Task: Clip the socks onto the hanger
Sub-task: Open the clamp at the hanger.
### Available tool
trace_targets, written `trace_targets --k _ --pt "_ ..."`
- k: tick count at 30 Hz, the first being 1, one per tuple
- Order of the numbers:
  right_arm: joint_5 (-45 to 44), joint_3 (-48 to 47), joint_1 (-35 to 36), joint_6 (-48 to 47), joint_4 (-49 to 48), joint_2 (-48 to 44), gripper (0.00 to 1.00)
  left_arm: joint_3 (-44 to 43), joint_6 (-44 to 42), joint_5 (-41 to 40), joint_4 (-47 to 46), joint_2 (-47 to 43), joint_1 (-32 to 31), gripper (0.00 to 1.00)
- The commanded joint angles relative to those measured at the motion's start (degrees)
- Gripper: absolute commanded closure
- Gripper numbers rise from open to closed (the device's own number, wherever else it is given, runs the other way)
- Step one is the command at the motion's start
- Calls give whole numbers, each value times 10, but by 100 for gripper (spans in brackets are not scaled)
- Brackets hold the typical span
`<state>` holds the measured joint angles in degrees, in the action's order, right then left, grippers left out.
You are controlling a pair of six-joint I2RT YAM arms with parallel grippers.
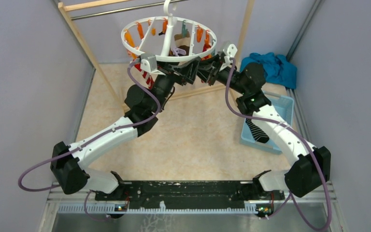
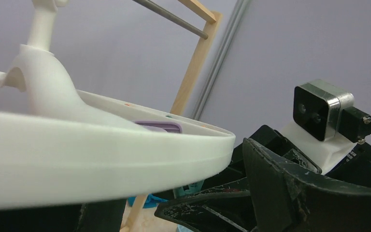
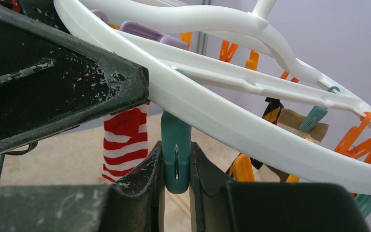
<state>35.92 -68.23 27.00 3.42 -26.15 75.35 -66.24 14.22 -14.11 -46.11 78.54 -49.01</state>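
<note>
The white ring hanger point(image 1: 134, 46) hangs by its hook, with orange and teal clips under it. In the right wrist view my right gripper point(image 3: 176, 166) is shut on a teal clip point(image 3: 176, 145) that hangs from the ring's near rim point(image 3: 232, 123). A red-and-white striped sock point(image 3: 125, 140) hangs behind it, and a dark argyle sock point(image 3: 272, 110) hangs further along. My left gripper point(image 1: 187, 72) is just below the near rim, beside the right one. Its jaws stand wide apart, with the rim point(image 2: 101, 164) close above them. A black sock with thin white stripes point(image 1: 257, 130) lies in the bin.
A wooden rack point(image 1: 89, 50) with a metal rod point(image 1: 121, 10) carries the hanger. A light blue bin point(image 1: 282, 104) sits at the right, a teal-blue cloth heap point(image 1: 270, 65) behind it. Grey walls close in on both sides.
</note>
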Motion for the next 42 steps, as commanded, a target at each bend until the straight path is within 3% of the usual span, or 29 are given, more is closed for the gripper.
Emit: trace_targets --k 1,18,30,38,42 --pt "19 -4 6 -17 -18 -26 100 -37 58 17 58 7 3 16" --pt "6 -12 11 -22 -7 -32 100 -3 95 -16 108 -28 3 48" --pt "5 -13 17 -32 5 -28 100 -24 102 0 96 -12 3 44" --pt "6 -10 20 -32 8 -28 100 -26 93 -15 79 4 3 52" --pt "8 -10 24 -32 12 -28 100 -26 94 -18 65 10 3 64"
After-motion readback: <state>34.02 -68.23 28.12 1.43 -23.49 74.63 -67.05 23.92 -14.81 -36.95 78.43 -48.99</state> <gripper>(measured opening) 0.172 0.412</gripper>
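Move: The teal clamp hangs just under the near rim of the hanger, its lower end already pinched in the right hand, its middle about 1 cm above that hand's pads. From the open left hand the clamp lies some 2 cm ahead, 2 cm right and 4 cm down. The purple clip perches about 5 cm ahead and 5 cm to the left, near hand height; the striped sock hangs roughly 16 cm left, level ahead and 12 cm lower. The left hand sinks about 3 cm beside the rim, easing about 1 cm to the right as it tips down some 10 degrees, until its fingers straddle the upper half of the teal clamp, then stays there while they go on narrowing from nearly wide open to a bit under half open. All the while the right hand holds almost still, keeping its pinch on the clamp's lower end and steadying it under the rim with shut fingers. ##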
